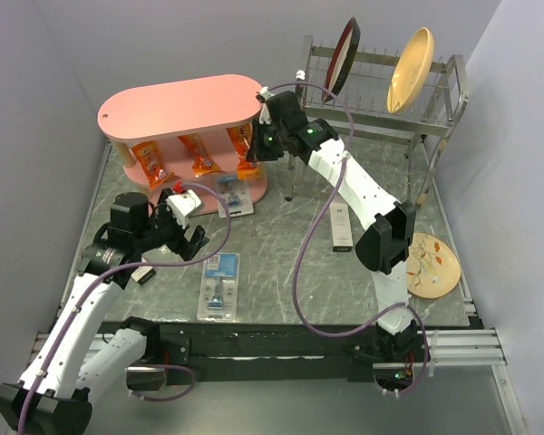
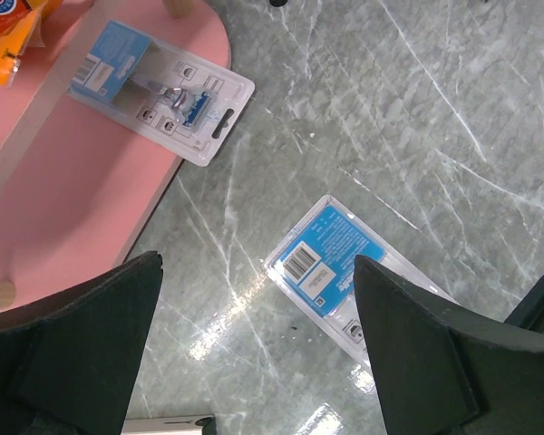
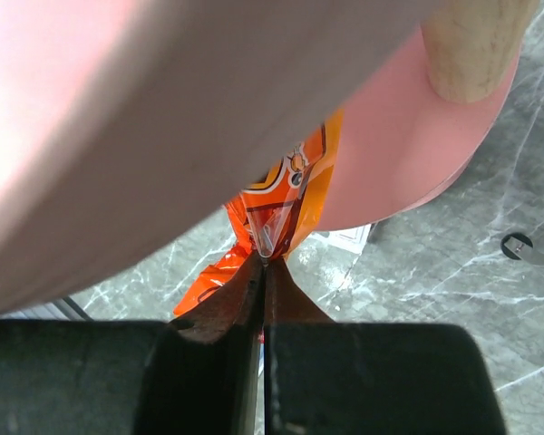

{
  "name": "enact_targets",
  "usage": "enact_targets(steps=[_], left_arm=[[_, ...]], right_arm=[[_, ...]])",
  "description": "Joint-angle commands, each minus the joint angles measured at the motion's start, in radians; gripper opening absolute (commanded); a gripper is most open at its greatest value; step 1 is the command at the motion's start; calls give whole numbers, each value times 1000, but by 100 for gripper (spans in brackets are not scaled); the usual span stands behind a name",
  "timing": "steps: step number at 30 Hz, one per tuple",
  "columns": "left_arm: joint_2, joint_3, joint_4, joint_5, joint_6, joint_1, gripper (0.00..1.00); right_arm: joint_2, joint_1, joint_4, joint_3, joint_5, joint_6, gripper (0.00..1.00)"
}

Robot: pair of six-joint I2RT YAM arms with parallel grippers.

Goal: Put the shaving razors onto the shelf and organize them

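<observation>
One shaving razor pack (image 1: pixel 234 195) (image 2: pixel 163 91) lies face up on the pink shelf's (image 1: pixel 181 104) bottom board (image 2: pixel 82 199), with one corner hanging over its edge. A second razor pack (image 1: pixel 219 285) (image 2: pixel 331 267) lies flat on the table with its barcode side up. My left gripper (image 1: pixel 189 228) (image 2: pixel 256 263) hovers open above the table between the two packs, holding nothing. At the shelf's right end, my right gripper (image 1: pixel 263 140) (image 3: pixel 265 258) is shut on the clear seal corner of an orange snack packet (image 3: pixel 290 195), under the pink board (image 3: pixel 408 154).
Orange snack packets (image 1: pixel 150 163) stand on the bottom board. A metal dish rack (image 1: pixel 381 91) with plates stands at the back right. A tall white-and-black box (image 1: pixel 342 227) lies on the table, and a patterned plate (image 1: pixel 432 263) sits at the right. A wooden post (image 3: pixel 471 45) shows.
</observation>
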Motion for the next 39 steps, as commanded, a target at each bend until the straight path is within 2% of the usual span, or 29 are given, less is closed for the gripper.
enact_targets(steps=[1, 2, 11, 15, 17, 26, 32, 33, 34, 39], left_arm=[[-25, -10, 40, 41, -18, 10, 91], [-26, -16, 40, 43, -20, 10, 91], [-37, -42, 60, 72, -48, 19, 91], [-35, -42, 52, 86, -57, 21, 91], [-37, -38, 40, 87, -58, 22, 91], [-43, -47, 46, 97, -68, 28, 91], [-48, -52, 54, 103, -74, 34, 91], [-48, -52, 54, 104, -74, 39, 91], [-49, -52, 57, 107, -77, 41, 91], [-48, -50, 63, 112, -78, 50, 92]], right_arm=[[32, 38, 44, 54, 44, 4, 7], [32, 42, 44, 49, 52, 2, 12], [39, 53, 84, -14, 91, -44, 17], [-44, 43, 299, -181, 82, -18, 15], [-90, 43, 386, -264, 85, -13, 18], [-173, 43, 538, -425, 92, 53, 18], [-204, 44, 593, -472, 124, 85, 31], [-204, 43, 593, -468, 124, 85, 38], [-205, 43, 598, -466, 124, 87, 41], [-225, 44, 635, -479, 150, 94, 44]])
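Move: My right hand still pinches the orange razor pack at the right end of the pink shelf's middle board. Its place there is about 3 cm ahead and 3 cm left of this hand, some 2 cm lower. The middle razor pack lies roughly 11 cm to this hand's left and 2 cm ahead. The blister card on the bottom board is about 3 cm left, 2 cm back and 11 cm below. From my left hand that place is some 19 cm ahead, 9 cm right and 2 cm up. With my right hand I start to loosen my fingers and ease about 1 cm left, then slip roughly 2 cm forward and slightly down along the pack at the middle board's front edge. My fingertips tip up some 15 degrees towards level, and at the end my fingers spread to nearly half open, letting go of the orange pack while staying around its lower half. ##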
